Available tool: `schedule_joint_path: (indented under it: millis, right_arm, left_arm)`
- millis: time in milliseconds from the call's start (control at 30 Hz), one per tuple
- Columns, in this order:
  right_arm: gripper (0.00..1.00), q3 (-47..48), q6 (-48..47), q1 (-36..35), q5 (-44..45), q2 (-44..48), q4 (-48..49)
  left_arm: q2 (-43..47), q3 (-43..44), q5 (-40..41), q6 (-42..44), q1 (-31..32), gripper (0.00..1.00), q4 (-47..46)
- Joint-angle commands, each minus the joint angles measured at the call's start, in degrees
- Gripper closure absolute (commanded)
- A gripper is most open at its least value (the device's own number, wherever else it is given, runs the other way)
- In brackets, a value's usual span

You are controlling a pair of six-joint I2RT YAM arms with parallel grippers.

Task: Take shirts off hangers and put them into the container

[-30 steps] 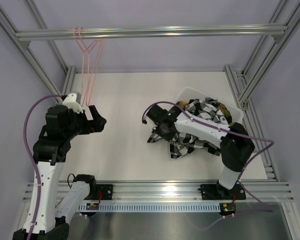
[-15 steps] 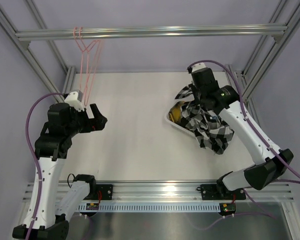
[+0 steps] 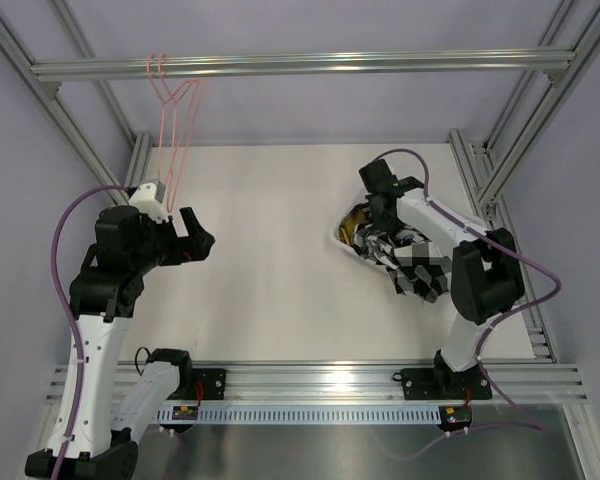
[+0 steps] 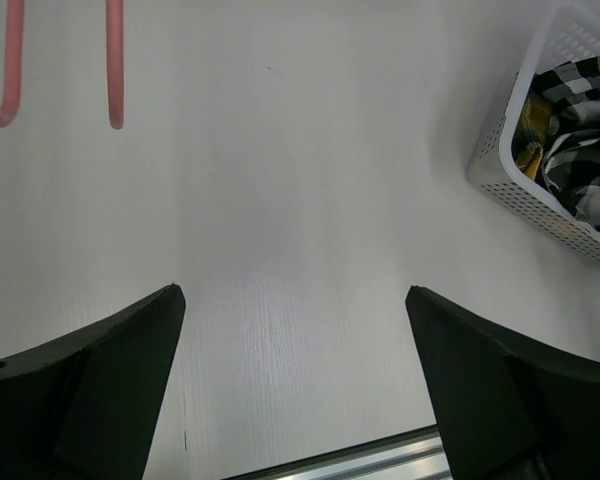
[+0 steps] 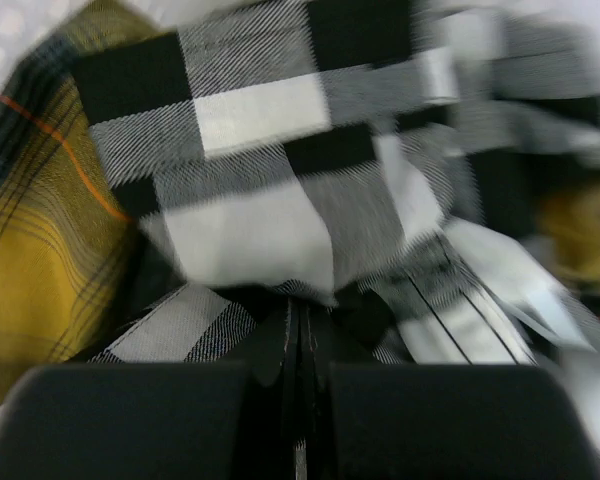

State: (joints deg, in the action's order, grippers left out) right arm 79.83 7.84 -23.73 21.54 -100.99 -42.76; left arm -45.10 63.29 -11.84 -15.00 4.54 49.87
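The white container point(image 3: 340, 238) stands at the right of the table, also seen in the left wrist view as a perforated basket point(image 4: 500, 165). Inside it lies the yellow-and-black shirt point(image 3: 356, 222) point(image 5: 40, 230). The black-and-white shirt point(image 3: 420, 268) point(image 5: 250, 200) is piled on top and spills over the near side. My right gripper point(image 3: 380, 212) point(image 5: 300, 305) is down in the basket, shut on a fold of the black-and-white shirt. Two bare pink hangers point(image 3: 172, 120) point(image 4: 114, 60) hang from the rail at the back left. My left gripper point(image 3: 196, 238) point(image 4: 292, 292) is open over bare table below them, holding nothing.
A grey aluminium rail point(image 3: 300, 64) crosses the back overhead, with frame posts point(image 3: 520, 130) down both sides. A slotted rail point(image 3: 320, 378) runs along the near table edge.
My right arm carried the black-and-white shirt from the table in front of the basket up and over it, then lowered it inside. The left arm has hardly moved.
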Motion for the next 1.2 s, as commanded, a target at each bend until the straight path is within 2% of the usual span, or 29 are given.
schedule_joint_path:
  millis: [0,133,200,300,367,400,467,500,600,633,700,733,833,967,1000,1067,1167]
  right_arm:
    - [1.00,-2.31,4.02,0.00,-9.21,-5.78,-0.30]
    - [1.00,-3.11,5.52,0.34,-13.53,-9.82,0.05]
    - [1.00,-1.71,5.79,0.43,-12.76,-11.15,-1.09]
    - [0.99,-0.30,5.61,0.43,-10.83,-7.40,-1.71]
    - [0.94,2.50,5.35,0.43,-9.86,-4.93,-3.11]
    - [0.83,3.74,5.00,0.43,-8.89,-3.70,-4.86]
    - [0.71,6.89,4.73,0.43,-7.31,-0.53,-7.41]
    - [0.61,7.87,4.73,0.43,-6.87,0.61,-8.12]
    - [0.46,11.83,4.65,0.52,-6.77,4.83,-11.37]
    - [0.38,13.06,4.64,0.52,-6.77,6.40,-12.68]
    - [0.32,15.79,4.65,0.52,-6.25,9.39,-15.23]
    - [0.25,16.23,4.56,0.52,-6.33,10.71,-15.59]
    - [0.23,16.94,4.29,0.43,-7.64,15.36,-18.05]
    - [0.25,10.02,1.75,0.43,-20.27,21.88,-18.50]
    - [0.25,8.16,1.22,0.43,-27.53,24.41,-18.50]
    - [0.26,2.82,0.17,0.17,-35.81,26.89,-17.88]
    - [0.27,-2.73,-1.50,-0.88,-43.32,30.14,-16.92]
  left_arm:
    - [0.63,1.22,-0.91,0.15,-0.23,0.01,-1.88]
    - [0.63,0.79,-1.09,-0.11,-0.23,0.01,-2.23]
    - [0.72,0.70,-1.09,-0.20,-0.23,0.01,-2.32]
    - [0.89,1.48,-1.09,-0.20,-0.23,0.01,-2.14]
    - [0.89,1.75,-0.56,-0.11,-0.23,0.01,-2.14]
    - [0.89,1.84,-0.56,-0.11,-0.23,0.01,-2.14]
    - [0.81,2.28,-0.82,-0.37,-0.23,0.01,-2.14]
    - [0.72,2.28,-1.08,-0.46,-0.23,0.01,-2.23]
    - [0.45,2.37,-1.61,-0.81,-0.23,0.01,-2.58]
    - [0.45,2.37,-1.79,-0.82,-0.23,0.01,-2.76]
    - [0.19,2.37,-2.23,-1.08,-0.23,0.01,-2.93]
    - [0.19,2.37,-2.40,-1.17,-0.23,0.01,-3.02]
    - [-0.42,2.89,-2.49,-1.08,-0.23,0.01,-2.85]
    - [-0.95,3.68,-2.49,-1.17,-0.23,0.01,-2.85]
    - [-1.21,3.77,-2.49,-1.17,-0.23,0.01,-2.76]
    - [-1.48,4.21,-2.67,-1.25,-0.23,0.01,-2.76]
    - [-1.74,4.39,-2.49,-1.25,-0.23,0.01,-2.85]
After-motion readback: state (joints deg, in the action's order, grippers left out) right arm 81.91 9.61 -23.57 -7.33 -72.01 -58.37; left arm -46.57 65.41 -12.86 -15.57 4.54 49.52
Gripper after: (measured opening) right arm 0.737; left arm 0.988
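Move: Some 6 cm below the right hand, about 5 cm to its right and 2 cm back, lies the middle of the container that the held black-and-white shirt is going into. A patch of the yellow shirt shows about 6 cm left and 1 cm ahead of that hand; the hem hanging over the near rim is about 6 cm right and 9 cm back. From the left hand the container is some 43 cm right, 13 cm ahead and well below. Tucking the bunched black-and-white shirt about 5 cm farther down into the container, and slightly left, the shut right fingers then open to about three quarters and let go of the cloth. The hand lifts over 20 cm clear, then draws back some 11 cm towards the base and a little left, its left side rolling up about 30 degrees as it begins to sink again. ##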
